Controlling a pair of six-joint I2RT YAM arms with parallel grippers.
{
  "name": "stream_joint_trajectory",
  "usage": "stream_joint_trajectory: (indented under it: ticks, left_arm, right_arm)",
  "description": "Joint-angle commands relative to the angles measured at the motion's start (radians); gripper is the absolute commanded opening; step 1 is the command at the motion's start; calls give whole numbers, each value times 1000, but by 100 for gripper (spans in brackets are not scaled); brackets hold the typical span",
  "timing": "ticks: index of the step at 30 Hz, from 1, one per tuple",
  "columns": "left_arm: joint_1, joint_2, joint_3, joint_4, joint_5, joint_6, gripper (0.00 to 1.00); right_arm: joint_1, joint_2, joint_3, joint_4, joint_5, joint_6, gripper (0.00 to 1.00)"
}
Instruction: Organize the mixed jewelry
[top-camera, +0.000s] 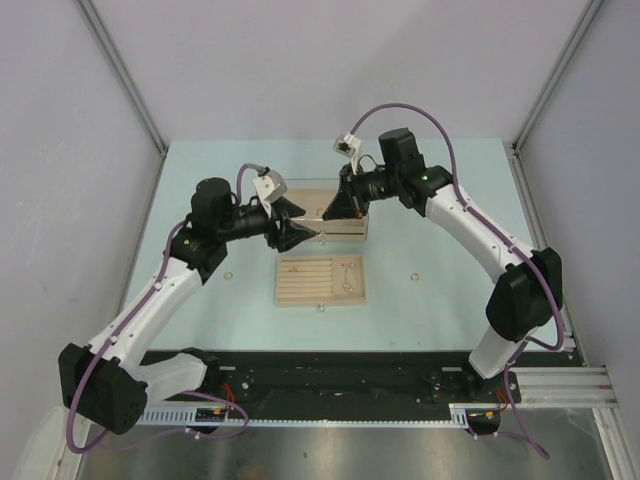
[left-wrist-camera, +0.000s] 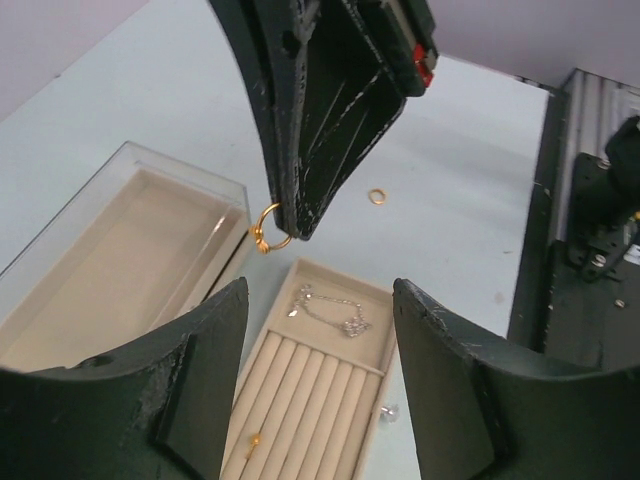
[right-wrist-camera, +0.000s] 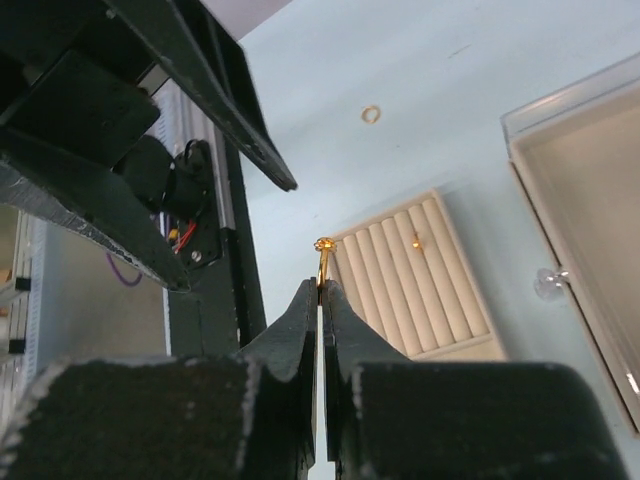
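Note:
My right gripper (right-wrist-camera: 322, 285) is shut on a small gold ring (right-wrist-camera: 324, 250) and holds it in the air above the table; the ring (left-wrist-camera: 268, 230) hangs at its fingertips in the left wrist view too. Just in front of it, my left gripper (left-wrist-camera: 320, 290) stands open with nothing between its fingers. In the overhead view both grippers (top-camera: 298, 235) (top-camera: 328, 212) meet just behind the beige slotted tray (top-camera: 300, 295). In the tray lie a thin silvery chain (left-wrist-camera: 332, 309) and a tiny gold stud (left-wrist-camera: 253, 439). Two more gold rings (top-camera: 228, 275) (top-camera: 415, 275) lie loose on the table.
A clear-walled beige box (top-camera: 345, 228) stands just behind the tray, open on top (left-wrist-camera: 60, 315). A tiny clear knob is fixed to the middle of the tray's front edge. The arms' black base rail (top-camera: 330, 385) runs along the near edge.

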Motion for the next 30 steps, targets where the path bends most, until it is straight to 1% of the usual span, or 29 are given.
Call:
stream_joint_trajectory:
  ticks: [1, 8, 11, 14, 15, 19, 24, 30]
  left_arm:
    - [11, 6, 7, 28, 188, 42, 64]
    - [12, 35, 19, 19, 221, 36, 64]
    - [18, 55, 29, 15, 247, 19, 61]
    - [34, 70, 30, 25, 281, -4, 54]
    - [38, 74, 30, 29, 303, -10, 50]
    - [60, 84, 30, 48, 356, -36, 43]
    - [63, 89, 36, 46, 383, -42, 39]
    - [63, 106, 49, 43, 420, -51, 38]
  right_arm:
    - [31, -48, -3, -53, -73, -80, 0]
    - [58, -60, -5, -70, -84, -111, 0]
    - [58, -66, -11, -64, -82, -116, 0]
    - [58, -74, -17, -64, -84, -120, 0]
    - [60, -77, -18, -65, -84, -123, 0]
    - [60, -86, -29, -64, -81, -129, 0]
    - [63, -88, -31, -64, -81, -133, 0]
    - [72, -81, -29, -65, -72, -137, 0]
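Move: The gold ring sits pinched in my right fingertips, about 1 cm left of that hand point. From my open left hand it is some 4 cm ahead and 3 cm to the right, nearly level. The left hand's finger gap lies roughly 4 cm back and 4 cm left of my right hand. From the left hand, the tray's ring rolls are about 2 cm ahead, 1 cm left and 24 cm down; the necklace compartment is 10 cm right of it and 3 cm ahead. I draw the ring back about 4.5 cm with my right hand, fingers staying shut on it and swinging some 10 degrees counter-clockwise, to bring it to the mouth of my left fingers. My left hand eases back about 2.5 cm, sinks slightly and turns roughly 15 degrees clockwise, its wide gap narrowing partway around the ring without shutting. ##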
